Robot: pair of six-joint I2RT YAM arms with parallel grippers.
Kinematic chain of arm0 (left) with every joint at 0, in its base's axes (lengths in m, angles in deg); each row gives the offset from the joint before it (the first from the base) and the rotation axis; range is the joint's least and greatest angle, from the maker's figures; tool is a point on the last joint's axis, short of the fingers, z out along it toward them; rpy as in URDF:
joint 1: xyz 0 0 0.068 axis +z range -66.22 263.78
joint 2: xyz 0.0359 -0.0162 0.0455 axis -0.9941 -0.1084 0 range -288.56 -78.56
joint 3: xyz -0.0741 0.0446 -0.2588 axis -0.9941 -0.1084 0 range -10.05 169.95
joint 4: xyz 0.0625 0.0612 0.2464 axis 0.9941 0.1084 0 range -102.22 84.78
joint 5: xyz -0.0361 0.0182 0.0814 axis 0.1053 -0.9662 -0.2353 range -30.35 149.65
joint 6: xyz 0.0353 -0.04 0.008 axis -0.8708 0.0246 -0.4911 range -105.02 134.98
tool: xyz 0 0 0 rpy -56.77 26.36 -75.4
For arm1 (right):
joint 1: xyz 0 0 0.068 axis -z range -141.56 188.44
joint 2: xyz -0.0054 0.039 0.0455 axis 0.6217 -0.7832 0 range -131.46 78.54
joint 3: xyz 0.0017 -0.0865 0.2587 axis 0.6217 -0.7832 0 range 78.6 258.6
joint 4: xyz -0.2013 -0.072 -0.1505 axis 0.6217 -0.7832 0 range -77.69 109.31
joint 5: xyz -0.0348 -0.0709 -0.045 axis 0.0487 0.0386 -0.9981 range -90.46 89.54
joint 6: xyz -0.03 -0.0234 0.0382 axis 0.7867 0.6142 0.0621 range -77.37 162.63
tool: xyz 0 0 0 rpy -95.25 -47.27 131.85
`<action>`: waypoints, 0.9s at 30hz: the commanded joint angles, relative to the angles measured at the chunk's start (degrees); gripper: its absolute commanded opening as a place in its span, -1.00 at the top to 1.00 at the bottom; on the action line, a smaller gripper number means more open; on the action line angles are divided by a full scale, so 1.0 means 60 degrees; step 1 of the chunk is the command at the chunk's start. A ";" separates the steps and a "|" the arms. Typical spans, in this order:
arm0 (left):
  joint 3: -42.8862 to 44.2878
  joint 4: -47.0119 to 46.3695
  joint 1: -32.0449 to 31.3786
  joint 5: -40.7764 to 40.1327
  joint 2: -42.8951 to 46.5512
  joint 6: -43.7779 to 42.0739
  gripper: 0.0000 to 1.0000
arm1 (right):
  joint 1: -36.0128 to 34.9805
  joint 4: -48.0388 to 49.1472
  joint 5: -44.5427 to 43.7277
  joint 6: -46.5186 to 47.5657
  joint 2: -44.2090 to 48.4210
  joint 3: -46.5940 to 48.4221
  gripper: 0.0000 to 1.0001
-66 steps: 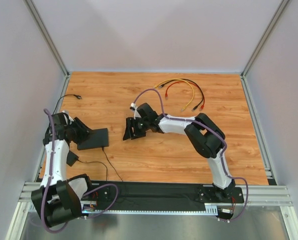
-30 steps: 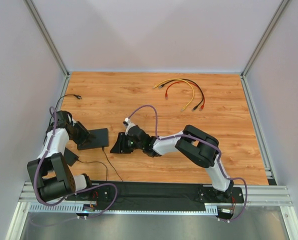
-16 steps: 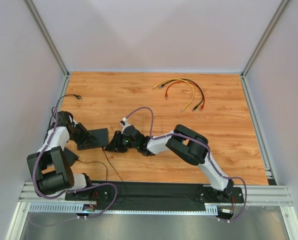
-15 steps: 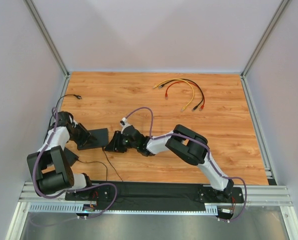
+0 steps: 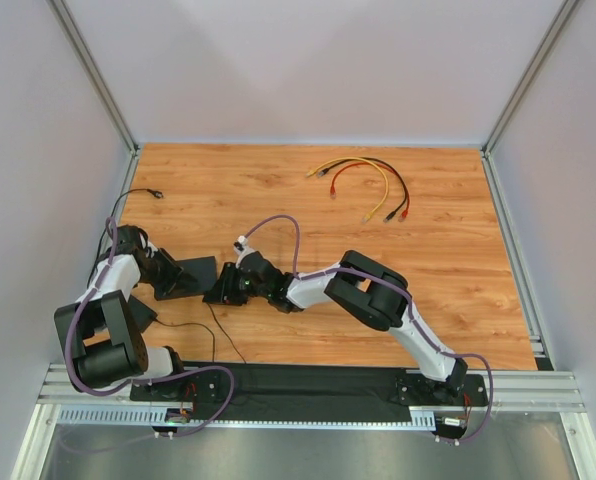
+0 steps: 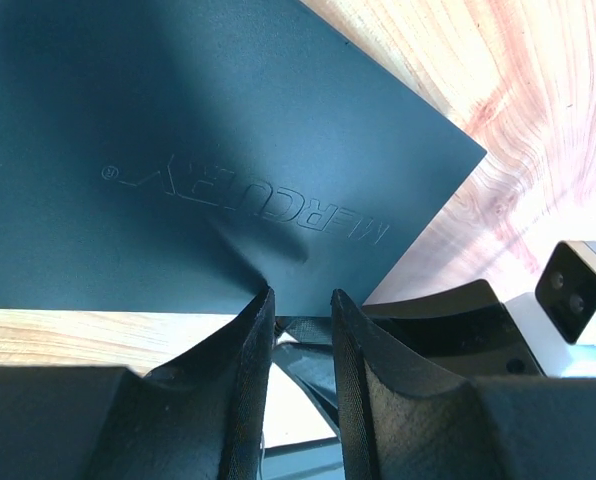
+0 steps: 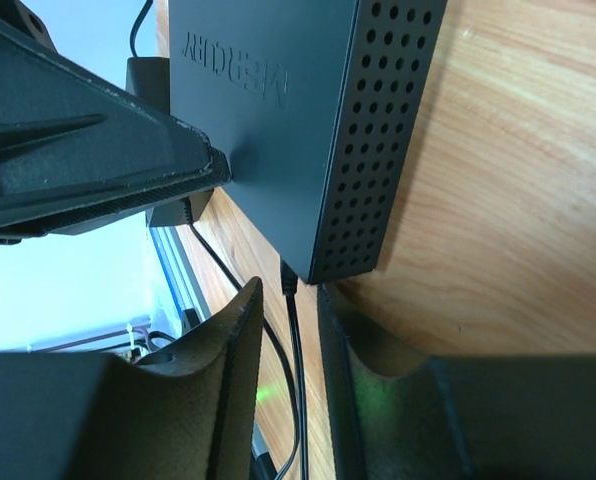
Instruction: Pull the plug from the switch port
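Note:
The switch (image 5: 192,271) is a flat black box at the left of the table. It fills the left wrist view (image 6: 218,150), and its perforated side shows in the right wrist view (image 7: 378,130). A black plug (image 7: 289,278) sits in its near corner, with a black cable (image 7: 298,390) trailing off. My right gripper (image 7: 288,292) is open, its fingers either side of the plug and cable without touching them. It is also in the top view (image 5: 219,292). My left gripper (image 6: 300,305) rests its tips on the switch's top near an edge, jaws narrowly apart with nothing held.
A bundle of yellow, red and black patch cables (image 5: 363,180) lies at the back. A loose black cable end (image 5: 150,194) lies at the far left. A small black adapter (image 5: 144,316) sits near the left arm. Frame rails and walls bound the table.
My right gripper has moved left and down to the switch's near right corner and now straddles the plug cable. My left arm has come down, its gripper now on the switch.

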 commanded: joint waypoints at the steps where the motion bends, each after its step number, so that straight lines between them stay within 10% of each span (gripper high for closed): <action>1: -0.0055 0.0035 -0.0011 0.0187 0.0050 -0.0012 0.26 | -0.0082 -0.0257 -0.0206 0.0175 -0.0327 0.0354 0.42; 27: 0.1703 0.1822 -0.0535 -0.1321 0.2468 -0.1403 0.24 | 0.0709 -0.1443 0.0481 0.1287 -0.0810 0.1306 0.97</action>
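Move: The plug sits in the near edge of the switch by its right corner, almost between the right fingertips: about 1 cm ahead of them and 1 cm to their left. The switch's middle is some 5 cm ahead and 6 cm left of the right hand; the adapter box stands roughly 16 cm left and 4 cm back. From the left hand the plug lies about 5 cm to the right, 1 cm back and 3 cm below. Right fingers close on the plug, edging forward about 2.5 cm; the left hand rises some 8 cm off the switch. ##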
